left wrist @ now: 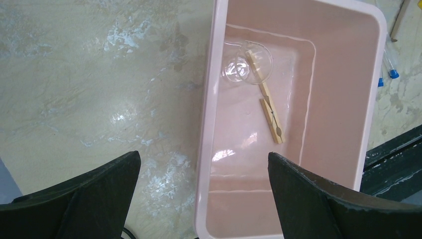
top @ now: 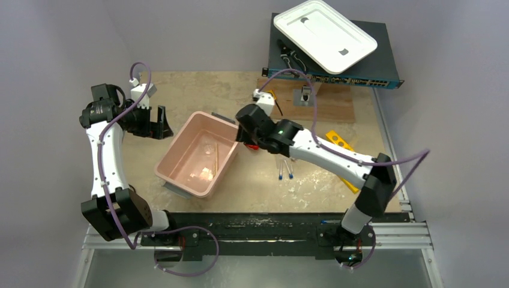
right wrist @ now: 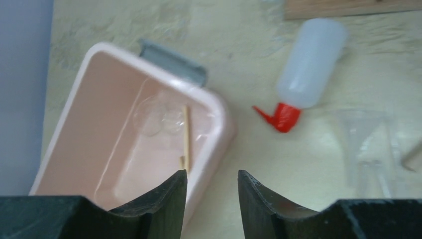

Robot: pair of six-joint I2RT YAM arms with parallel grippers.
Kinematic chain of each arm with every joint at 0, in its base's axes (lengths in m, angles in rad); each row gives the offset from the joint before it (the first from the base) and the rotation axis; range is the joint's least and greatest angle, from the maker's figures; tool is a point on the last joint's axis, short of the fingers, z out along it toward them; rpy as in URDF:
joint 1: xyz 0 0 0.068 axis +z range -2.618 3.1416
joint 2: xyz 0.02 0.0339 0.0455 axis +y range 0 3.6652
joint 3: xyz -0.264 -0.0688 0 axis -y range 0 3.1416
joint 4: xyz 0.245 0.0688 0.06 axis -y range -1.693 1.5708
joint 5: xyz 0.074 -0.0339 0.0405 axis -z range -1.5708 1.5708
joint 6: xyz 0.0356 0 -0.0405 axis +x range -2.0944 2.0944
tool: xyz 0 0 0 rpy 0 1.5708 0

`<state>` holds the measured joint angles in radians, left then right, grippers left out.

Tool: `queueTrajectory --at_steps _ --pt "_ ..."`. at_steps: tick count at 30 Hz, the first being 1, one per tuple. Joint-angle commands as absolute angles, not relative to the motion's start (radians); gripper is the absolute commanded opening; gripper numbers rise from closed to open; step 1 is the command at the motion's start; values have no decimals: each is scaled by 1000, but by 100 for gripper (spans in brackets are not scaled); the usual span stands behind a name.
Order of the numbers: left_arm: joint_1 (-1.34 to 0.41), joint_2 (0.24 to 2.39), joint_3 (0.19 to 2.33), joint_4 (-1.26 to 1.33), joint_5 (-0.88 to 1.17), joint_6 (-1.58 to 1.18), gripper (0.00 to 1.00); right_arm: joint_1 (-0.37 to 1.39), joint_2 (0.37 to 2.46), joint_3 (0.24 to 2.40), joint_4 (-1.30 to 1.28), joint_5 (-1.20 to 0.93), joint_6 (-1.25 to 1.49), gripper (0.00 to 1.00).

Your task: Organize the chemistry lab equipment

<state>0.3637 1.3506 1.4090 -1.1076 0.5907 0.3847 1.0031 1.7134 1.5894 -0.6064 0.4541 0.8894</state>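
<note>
A pink bin (top: 198,155) sits on the left part of the table, and inside it lie a wooden clothespin-like stick (left wrist: 268,107) and a clear glass dish (left wrist: 247,64). The translucent squeeze bottle (right wrist: 311,64) with its red nozzle (right wrist: 281,117) lies on the table just right of the bin. Two thin tubes with blue tips (top: 285,170) lie nearer the front. The yellow holed rack (top: 339,143) is partly under the right arm. My right gripper (right wrist: 212,174) hovers over the bin's right rim, open and holding nothing. My left gripper (left wrist: 204,155) is wide open over the bin's left rim, also holding nothing.
At the back right, a white tray (top: 324,35) rests on a dark network switch (top: 366,78), with a wooden board (top: 327,105) in front of it. A clear funnel-like piece (right wrist: 363,144) lies right of the bottle. The table's right edge is close to the rack.
</note>
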Motion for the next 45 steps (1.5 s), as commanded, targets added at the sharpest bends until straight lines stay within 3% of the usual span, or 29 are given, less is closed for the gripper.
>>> queueTrajectory --at_steps 1,12,23,29,38,45 --pt "366 1350 1420 -1102 604 392 100 854 1558 1401 -591 510 874 41" --pt "366 1354 1413 -1116 619 398 100 635 1465 1042 -510 525 845 44" --pt "366 1353 1413 -1117 604 401 100 555 1633 1083 -489 588 864 44" --pt "367 1337 1430 -1122 560 384 100 549 1764 1129 -499 611 933 36" --pt "367 1326 1445 -1113 566 367 100 548 1779 1055 -464 600 950 32" --pt "369 1363 1496 -1199 557 412 100 550 1719 986 -443 603 950 12"
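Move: The wooden stick the right hand goes for lies on the table about 25 cm to its right, 8 cm ahead and 21 cm below. The blue-capped tubes lie some 6 cm left of the stick and 8 cm nearer the base; the yellow rack is about 17 cm right of it and 6 cm nearer. The wash bottle is roughly 11 cm ahead of the hand and 10 cm right. From the left hand, the stick lies about 49 cm right, 4 cm ahead and 21 cm down. Sweeping right and down, the right hand leaves the bin and passes the wash bottle, about 24 cm across, 20 cm down and 5 cm forward, with the last few centimetres almost straight down. It turns some 30 degrees clockwise on the way and tips steeper; then the half-open fingers close and pinch the wooden stick near its closer end. ##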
